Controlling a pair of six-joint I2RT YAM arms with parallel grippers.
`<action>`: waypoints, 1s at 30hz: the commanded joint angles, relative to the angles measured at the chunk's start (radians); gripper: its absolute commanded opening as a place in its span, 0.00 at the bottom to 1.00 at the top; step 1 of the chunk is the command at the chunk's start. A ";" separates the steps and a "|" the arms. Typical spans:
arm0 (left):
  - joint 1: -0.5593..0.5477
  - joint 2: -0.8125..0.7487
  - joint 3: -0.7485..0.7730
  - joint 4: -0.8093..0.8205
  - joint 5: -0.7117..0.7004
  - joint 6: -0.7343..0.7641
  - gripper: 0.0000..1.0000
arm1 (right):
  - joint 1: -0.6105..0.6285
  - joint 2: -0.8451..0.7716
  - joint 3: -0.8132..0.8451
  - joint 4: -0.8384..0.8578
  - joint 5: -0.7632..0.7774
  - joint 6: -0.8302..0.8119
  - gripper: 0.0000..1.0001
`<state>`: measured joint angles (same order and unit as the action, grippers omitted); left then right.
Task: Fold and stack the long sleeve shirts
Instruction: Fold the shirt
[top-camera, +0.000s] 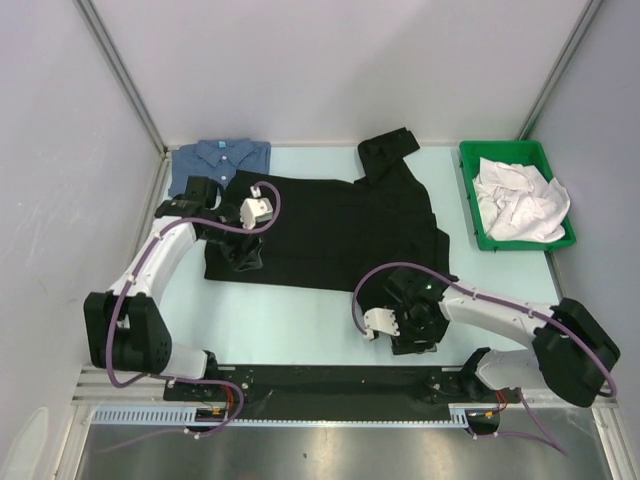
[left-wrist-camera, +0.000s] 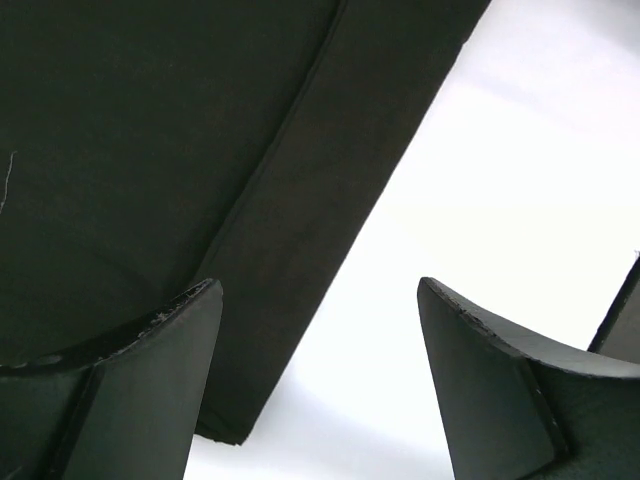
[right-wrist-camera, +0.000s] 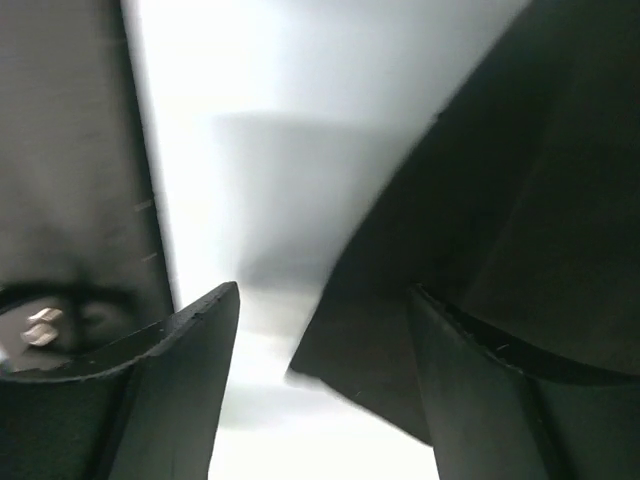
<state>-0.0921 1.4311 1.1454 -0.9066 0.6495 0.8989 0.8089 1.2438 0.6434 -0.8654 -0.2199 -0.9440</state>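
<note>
A large black long sleeve shirt (top-camera: 330, 225) lies spread flat in the middle of the table, one sleeve (top-camera: 388, 148) reaching to the back edge. A blue long sleeve shirt (top-camera: 222, 160) lies folded at the back left. My left gripper (top-camera: 245, 257) hangs open over the black shirt's near left hem (left-wrist-camera: 300, 230), one finger above the cloth and the other above bare table, in the left wrist view (left-wrist-camera: 318, 284). My right gripper (top-camera: 414, 326) is open by the shirt's near right corner (right-wrist-camera: 400, 330), which lies under the gap between its fingers (right-wrist-camera: 323, 290).
A green tray (top-camera: 468, 190) holding crumpled white cloth (top-camera: 520, 200) stands at the right. Grey walls close in the table's left, back and right. A black rail (top-camera: 330, 378) with the arm bases runs along the near edge.
</note>
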 joint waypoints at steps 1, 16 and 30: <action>0.003 -0.078 -0.039 -0.017 0.029 0.006 0.85 | 0.010 0.069 -0.033 0.167 0.142 0.063 0.66; 0.003 -0.060 0.019 -0.077 0.070 0.038 0.85 | 0.035 -0.115 0.232 -0.287 -0.158 0.039 0.00; 0.003 0.077 0.209 -0.121 0.084 0.028 0.87 | -0.450 0.523 1.077 -0.636 -0.504 -0.148 0.00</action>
<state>-0.0921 1.4761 1.2827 -1.0145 0.6853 0.9241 0.4538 1.5723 1.4738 -1.3350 -0.6098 -1.0351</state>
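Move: The loose sleeve's near edge, where the right fingers will shut, lies about 3 cm ahead of the right hand and 1 cm below it; the sleeve's nearest corner is some 3 cm to its right and 1 cm back. The middle of the black shirt body spreads about 26 cm ahead and 18 cm to the left. From the left hand, that sleeve edge lies roughly 15 cm back, 33 cm to the right and 13 cm lower. The near edge of the sleeve is pinched by the right hand, which slides about 3 cm forward and slightly down at the table while its open fingers shut fully. It then lifts the sleeve some 16 cm, easing back and left before sweeping forward over the shirt, fingertips swinging leftward by about 20 degrees. The left hand, open above the shirt, draws back a little, then rises and goes forward again. ##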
